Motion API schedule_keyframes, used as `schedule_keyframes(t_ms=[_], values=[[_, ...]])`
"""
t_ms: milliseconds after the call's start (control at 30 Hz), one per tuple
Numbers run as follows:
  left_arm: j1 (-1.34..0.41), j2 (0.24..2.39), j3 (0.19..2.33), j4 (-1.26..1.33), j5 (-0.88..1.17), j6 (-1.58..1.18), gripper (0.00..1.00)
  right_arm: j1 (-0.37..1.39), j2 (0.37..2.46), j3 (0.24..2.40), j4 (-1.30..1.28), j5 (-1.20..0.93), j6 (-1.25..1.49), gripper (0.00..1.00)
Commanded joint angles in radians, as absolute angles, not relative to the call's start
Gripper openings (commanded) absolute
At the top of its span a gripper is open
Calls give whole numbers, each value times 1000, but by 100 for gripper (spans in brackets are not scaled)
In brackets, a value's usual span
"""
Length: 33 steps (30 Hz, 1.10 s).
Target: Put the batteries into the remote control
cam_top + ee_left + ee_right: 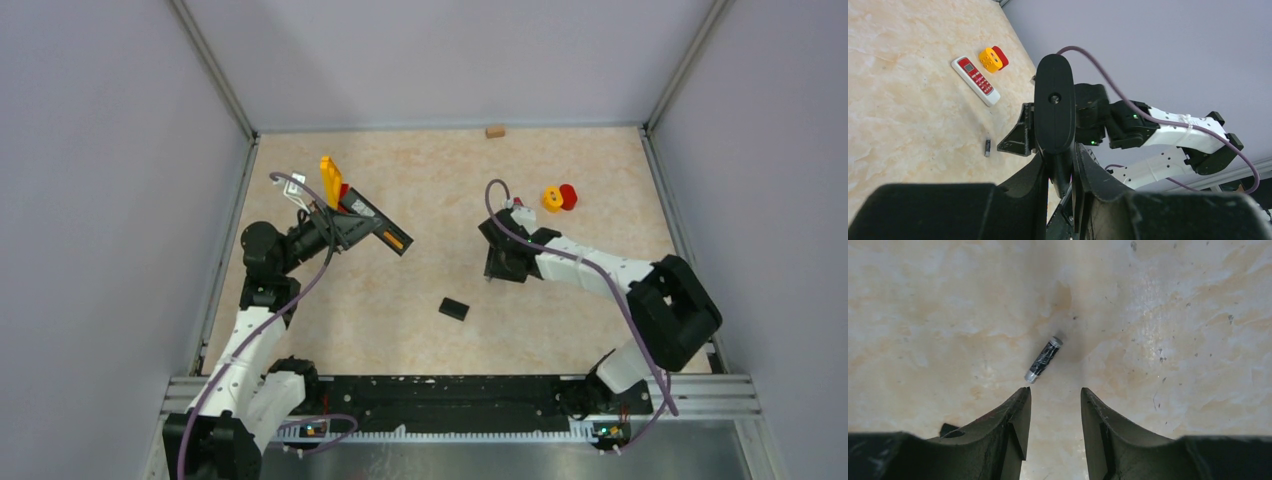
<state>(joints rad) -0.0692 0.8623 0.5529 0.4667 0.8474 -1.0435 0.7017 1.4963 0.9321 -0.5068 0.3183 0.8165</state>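
My left gripper [338, 226] is shut on a black remote control [378, 224], held off the table at the left. An orange battery [394, 241] shows in the remote's open end. In the left wrist view the remote [1054, 105] stands up between the jaws of the left gripper [1063, 170]. A dark battery [1043, 359] with metal ends lies on the table just past the fingertips of my right gripper [1054, 392]. That gripper is open, with nothing between its fingers. The same battery [987, 147] shows beside the right gripper [497, 265].
A small black cover [453, 309] lies mid-table. A white and red remote [975, 80] lies by a yellow block [552, 199] and a red block [568, 196]. A wooden block [495, 131] sits at the back wall. A yellow piece [330, 180] stands behind the left gripper.
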Motion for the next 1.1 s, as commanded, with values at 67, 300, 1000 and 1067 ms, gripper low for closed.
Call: schedule_keyframes(t_ms=[67,300,1000,1067], values=[[-72,860,554,497,848,-1018,0,695,1621,1027,-547,343,842,42],[-72,864,556,487,848,-1004,0,695,1677,1057,-550,358,862,41],[-72,863,557,471,845,-998,0,696,1733,1061,-545,356,827,5],[-72,863,556,470,846,-1000,0,696,1729,1060,-543,357,815,0]])
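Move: Just past the right fingertips lies the dark battery, about 2 cm ahead of that hand, 1 cm to its left and some 5 cm below. The small black cover sits roughly 10 cm to the hand's left and 7 cm back; the white remote is about 16 cm ahead and 6 cm to the right, both at table level. From the left hand, the same battery is about 25 cm to the right, 4 cm ahead and nearly 30 cm lower. Sinking about 4 cm, most of it quickly at the start, the right hand comes down around the dark battery and eases a good centimetre forward, its fingers tipping slightly steeper. Near the table the half-open fingers close, beginning contact, and pinch the battery across its sides. The left hand keeps hold of the black remote. ##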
